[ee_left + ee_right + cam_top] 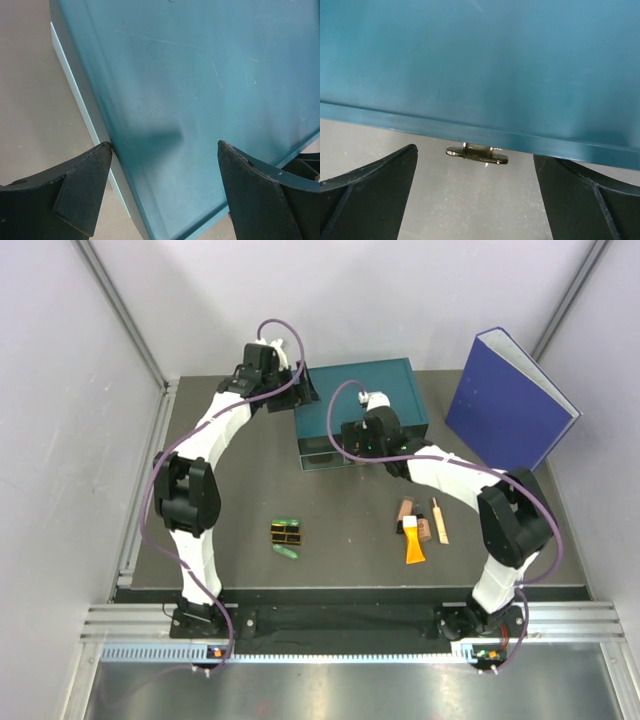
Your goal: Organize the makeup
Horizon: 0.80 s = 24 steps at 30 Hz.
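Observation:
The makeup lies on the table in front of the teal drawer box (400,390). At the left are black-and-gold cases (287,533) with a green capsule (288,520) behind them and another (287,552) in front. At the right are an orange tube (413,542), brown sticks (405,511) and a tan stick (440,521). My left gripper (298,390) (165,145) is open, straddling the box's left corner (120,150). My right gripper (358,445) (475,161) is open at the box's front edge, its fingers either side of the small metal drawer handle (476,151), not touching it.
A big blue binder (510,400) stands upright at the back right, close to the box. Grey walls enclose the table on the left, back and right. The arm bases and a rail run along the near edge (340,620).

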Each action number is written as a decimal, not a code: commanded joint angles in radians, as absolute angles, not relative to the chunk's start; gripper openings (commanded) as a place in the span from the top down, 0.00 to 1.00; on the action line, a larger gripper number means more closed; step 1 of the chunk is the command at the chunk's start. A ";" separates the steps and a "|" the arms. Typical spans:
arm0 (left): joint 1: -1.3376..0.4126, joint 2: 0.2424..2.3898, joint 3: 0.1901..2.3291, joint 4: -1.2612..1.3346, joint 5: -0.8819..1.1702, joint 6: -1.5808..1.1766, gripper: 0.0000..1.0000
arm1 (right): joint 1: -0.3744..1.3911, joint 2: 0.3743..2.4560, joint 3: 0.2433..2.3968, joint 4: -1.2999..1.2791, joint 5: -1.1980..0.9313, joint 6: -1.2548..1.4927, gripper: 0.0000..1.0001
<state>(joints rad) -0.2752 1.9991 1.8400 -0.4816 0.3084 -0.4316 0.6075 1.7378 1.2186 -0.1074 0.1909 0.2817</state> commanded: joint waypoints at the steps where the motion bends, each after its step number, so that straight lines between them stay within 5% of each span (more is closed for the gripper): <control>1: -0.291 2.008 1.867 -0.460 0.319 -0.419 0.10 | 0.623 1.752 1.270 -0.008 0.247 0.288 0.06; 17: -0.302 2.017 1.810 -0.482 0.302 -0.403 0.11 | 0.635 1.712 1.256 0.078 0.344 0.314 0.29; 20: -0.302 2.013 1.792 -0.479 0.302 -0.410 0.11 | 0.635 1.706 1.253 0.086 0.353 0.324 0.43; 24: -0.302 2.017 1.786 -0.488 0.302 -0.413 0.12 | 0.638 1.701 1.250 0.092 0.353 0.327 0.82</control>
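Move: The right hand has the drawer box's upper knob about 1 cm ahead, between its open fingers at their height. The box's middle lies some 9 cm ahead and 2 cm lower; the peach tubes lie about 11 cm back, 10 cm right and 9 cm lower. From the left hand at the box's left edge, the box's middle is roughly 11 cm right, 1 cm back and 5 cm lower; the knob 10 cm right, 9 cm back and 5 cm lower. Right fingers close on the knob while easing 1 cm forward; the left hand, still at the box's edge, sinks 2.5 cm. ##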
